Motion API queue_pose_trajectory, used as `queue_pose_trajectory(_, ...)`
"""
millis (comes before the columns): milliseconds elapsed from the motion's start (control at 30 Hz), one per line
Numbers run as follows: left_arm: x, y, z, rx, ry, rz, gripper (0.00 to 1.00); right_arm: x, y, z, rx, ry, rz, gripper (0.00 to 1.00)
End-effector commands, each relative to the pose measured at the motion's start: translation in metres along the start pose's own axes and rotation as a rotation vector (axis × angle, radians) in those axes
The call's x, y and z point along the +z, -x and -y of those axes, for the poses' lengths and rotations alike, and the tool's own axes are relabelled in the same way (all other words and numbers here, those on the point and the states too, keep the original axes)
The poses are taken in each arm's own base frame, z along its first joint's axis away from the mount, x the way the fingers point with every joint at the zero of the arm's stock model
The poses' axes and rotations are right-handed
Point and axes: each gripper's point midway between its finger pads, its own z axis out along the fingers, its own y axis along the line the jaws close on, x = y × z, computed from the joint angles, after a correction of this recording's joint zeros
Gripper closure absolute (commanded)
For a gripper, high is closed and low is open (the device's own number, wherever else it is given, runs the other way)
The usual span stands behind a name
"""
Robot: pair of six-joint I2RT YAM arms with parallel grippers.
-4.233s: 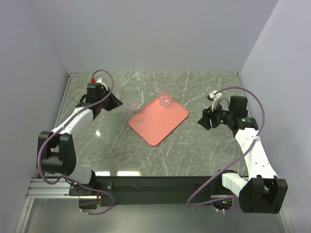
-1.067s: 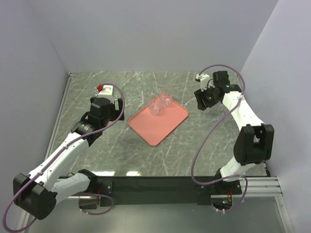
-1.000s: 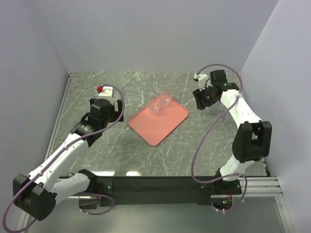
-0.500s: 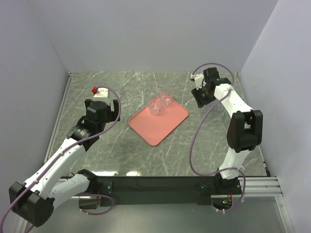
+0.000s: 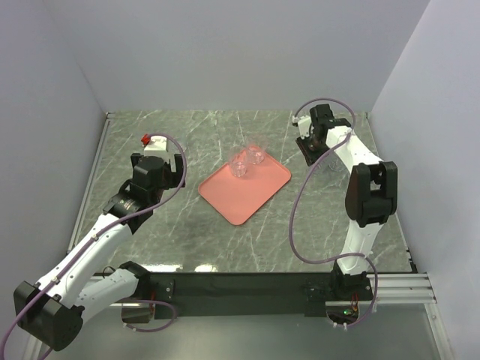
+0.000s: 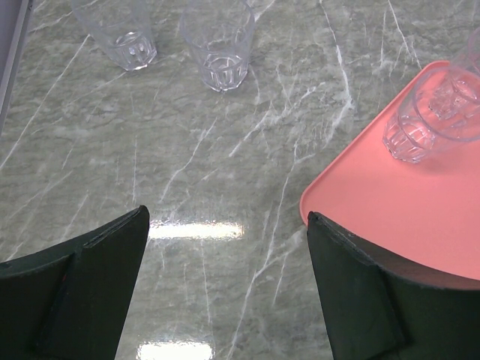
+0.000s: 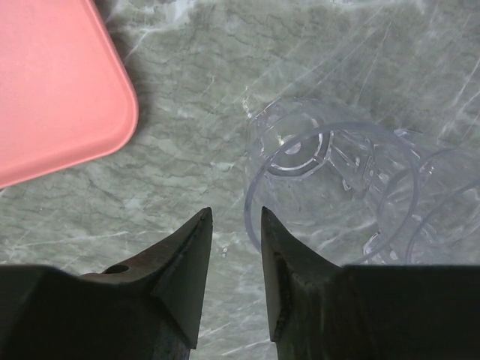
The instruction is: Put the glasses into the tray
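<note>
The salmon-pink tray [image 5: 244, 187] lies mid-table with two clear glasses [image 5: 240, 166] [image 5: 256, 156] standing at its far corner. My left gripper [image 5: 159, 161] hovers left of the tray, open wide and holding nothing [image 6: 226, 217]. Ahead of it two more glasses [image 6: 124, 34] [image 6: 217, 41] stand on the marble. Two glasses on the tray [image 6: 427, 112] show at the right. My right gripper [image 5: 306, 148] [image 7: 235, 214] hangs over a glass [image 7: 322, 172] right of the tray. Its jaws are narrowly apart. The glass rim sits in the gap against the right finger [image 7: 281, 270]. Another glass [image 7: 439, 202] touches it.
A tray corner [image 7: 52, 82] lies left of the right gripper. White walls enclose the marble table [image 5: 285, 225] on three sides, close behind the right gripper. The right arm's purple cable [image 5: 300, 210] loops over the table's right half.
The right gripper moved back over the glass and its jaws narrowed. The left gripper drew slightly away from the tray, now open.
</note>
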Motion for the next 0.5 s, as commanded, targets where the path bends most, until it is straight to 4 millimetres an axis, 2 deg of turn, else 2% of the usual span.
queue_pose_trajectory(0, -0.001, 0.01, -0.002, -0.008, 0.006, 0.047, 0.08, -0.004, 0.013, 0.004, -0.01, -0.018, 0.019, 0.64)
queue_pose_trajectory(167, -0.001, 0.01, -0.003, -0.009, 0.009, 0.047, 0.08, 0.0, 0.01, 0.003, -0.014, -0.01, 0.004, 0.73)
queue_pose_trajectory(433, -0.001, 0.01, -0.002, -0.01, 0.007, 0.048, 0.08, -0.013, 0.013, 0.001, -0.041, -0.018, 0.04, 0.85)
queue_pose_trajectory(467, -0.001, 0.01, -0.003, -0.009, 0.007, 0.047, 0.09, -0.014, 0.013, 0.001, -0.041, -0.019, 0.045, 0.91)
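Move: Just under the right fingertips stands the glass whose left wall they straddle, its middle about 3 cm to the right, 1 cm ahead and 4 cm below. From the right hand, a second glass stands some 11 cm right and 4 cm ahead, a third roughly 13 cm right and 3 cm back. The tray's middle is about 28 cm left, 6 cm back. From the left hand, the straddled glass lies some 59 cm right, 13 cm ahead. Closing on the near-left rim of the glass, the right fingers go from under half open to nearly shut, one inside the wall and one outside, and pinch it. The hand first settles down by only about half a centimetre, then holds still with its wrist steady, the fingers pointing steeply down. ##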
